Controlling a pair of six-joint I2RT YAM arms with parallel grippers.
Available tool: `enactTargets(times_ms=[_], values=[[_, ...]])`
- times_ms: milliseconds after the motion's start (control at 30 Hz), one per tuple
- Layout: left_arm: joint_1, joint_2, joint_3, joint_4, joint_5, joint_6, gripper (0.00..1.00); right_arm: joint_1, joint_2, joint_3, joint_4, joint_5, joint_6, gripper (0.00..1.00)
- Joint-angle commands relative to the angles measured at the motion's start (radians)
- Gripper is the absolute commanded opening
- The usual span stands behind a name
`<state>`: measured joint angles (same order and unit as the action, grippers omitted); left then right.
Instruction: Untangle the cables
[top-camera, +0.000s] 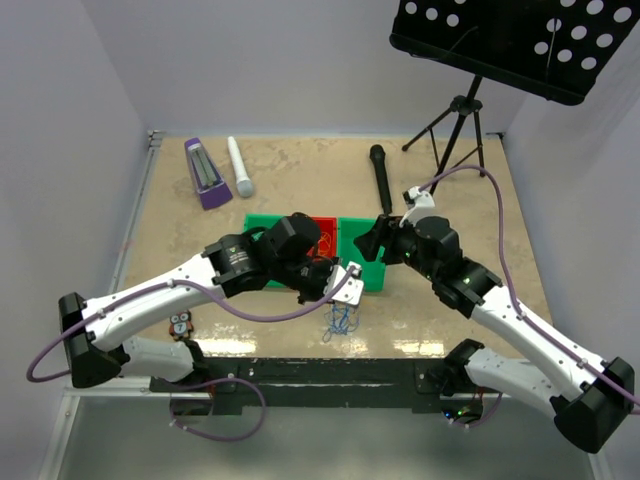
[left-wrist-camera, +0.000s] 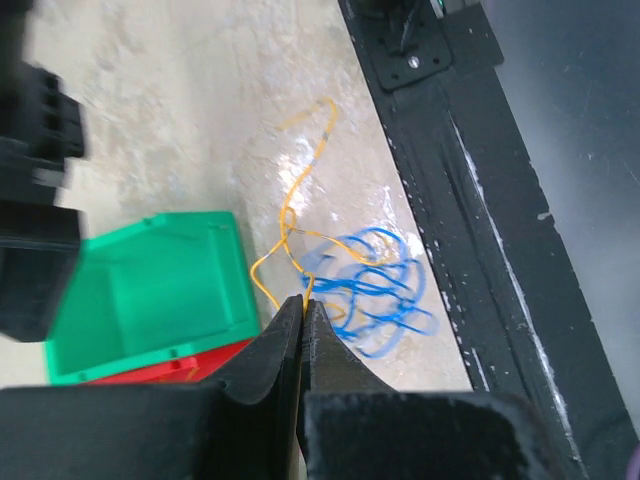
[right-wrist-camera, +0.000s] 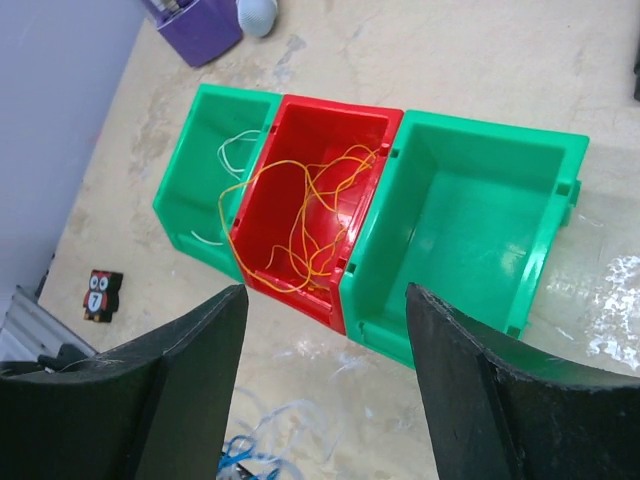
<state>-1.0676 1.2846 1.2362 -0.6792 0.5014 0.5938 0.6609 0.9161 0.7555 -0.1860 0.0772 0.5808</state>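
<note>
A small tangle of thin blue cables lies on the table by its near edge, seen from above as the cable tangle. An orange-yellow cable rises out of it, and my left gripper is shut on that strand just above the tangle. In the top view the left gripper hangs beside the bins. My right gripper is open and empty above the right green bin. Orange cables lie in the red bin. A white cable lies in the left green bin.
The right green bin holds nothing. At the back stand a purple box, a white cylinder, a black microphone and a music stand on a tripod. An owl card lies front left. A black rail borders the near edge.
</note>
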Motion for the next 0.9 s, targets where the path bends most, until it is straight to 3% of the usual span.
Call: enactTargets(times_ms=[0, 167, 400, 867], values=[[0.001, -0.065, 0.126, -0.054, -0.003, 0.076, 0.0, -0.001, -0.028, -0.011, 0.042, -0.074, -0.044, 0.7], [0.004, -0.082, 0.201, -0.063, -0.056, 0.084, 0.0, -0.001, -0.086, -0.05, 0.069, -0.177, -0.088, 0.71], [0.072, -0.191, 0.097, 0.053, -0.049, -0.06, 0.0, -0.001, -0.115, -0.048, 0.062, -0.22, -0.078, 0.71], [0.17, -0.194, 0.154, 0.17, -0.142, -0.204, 0.0, 0.025, -0.146, -0.174, 0.177, -0.356, -0.058, 0.72]])
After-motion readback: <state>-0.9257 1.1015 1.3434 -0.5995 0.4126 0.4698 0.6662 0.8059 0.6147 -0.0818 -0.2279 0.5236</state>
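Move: From the left gripper, which already pinches the yellow cable, the red bin lies about 15 cm ahead, 6 cm left and 17 cm below. The blue tangle is almost straight below, about 18 cm down; the empty green bin is 14 cm ahead, 4 cm right. From the open right gripper, the tangle is roughly 15 cm back, 5 cm left and 18 cm below, with the empty green bin directly underneath. Keep the yellow cable pinched and lift the left gripper about 12 cm from the blue tangle, rising fast first, then easing forward and left towards above the red bin while its fingers tilt up and swing counter-clockwise. Meanwhile draw the open right gripper back some 5 cm and a little left, towards the tangle, turning it about 20 degrees counter-clockwise. ##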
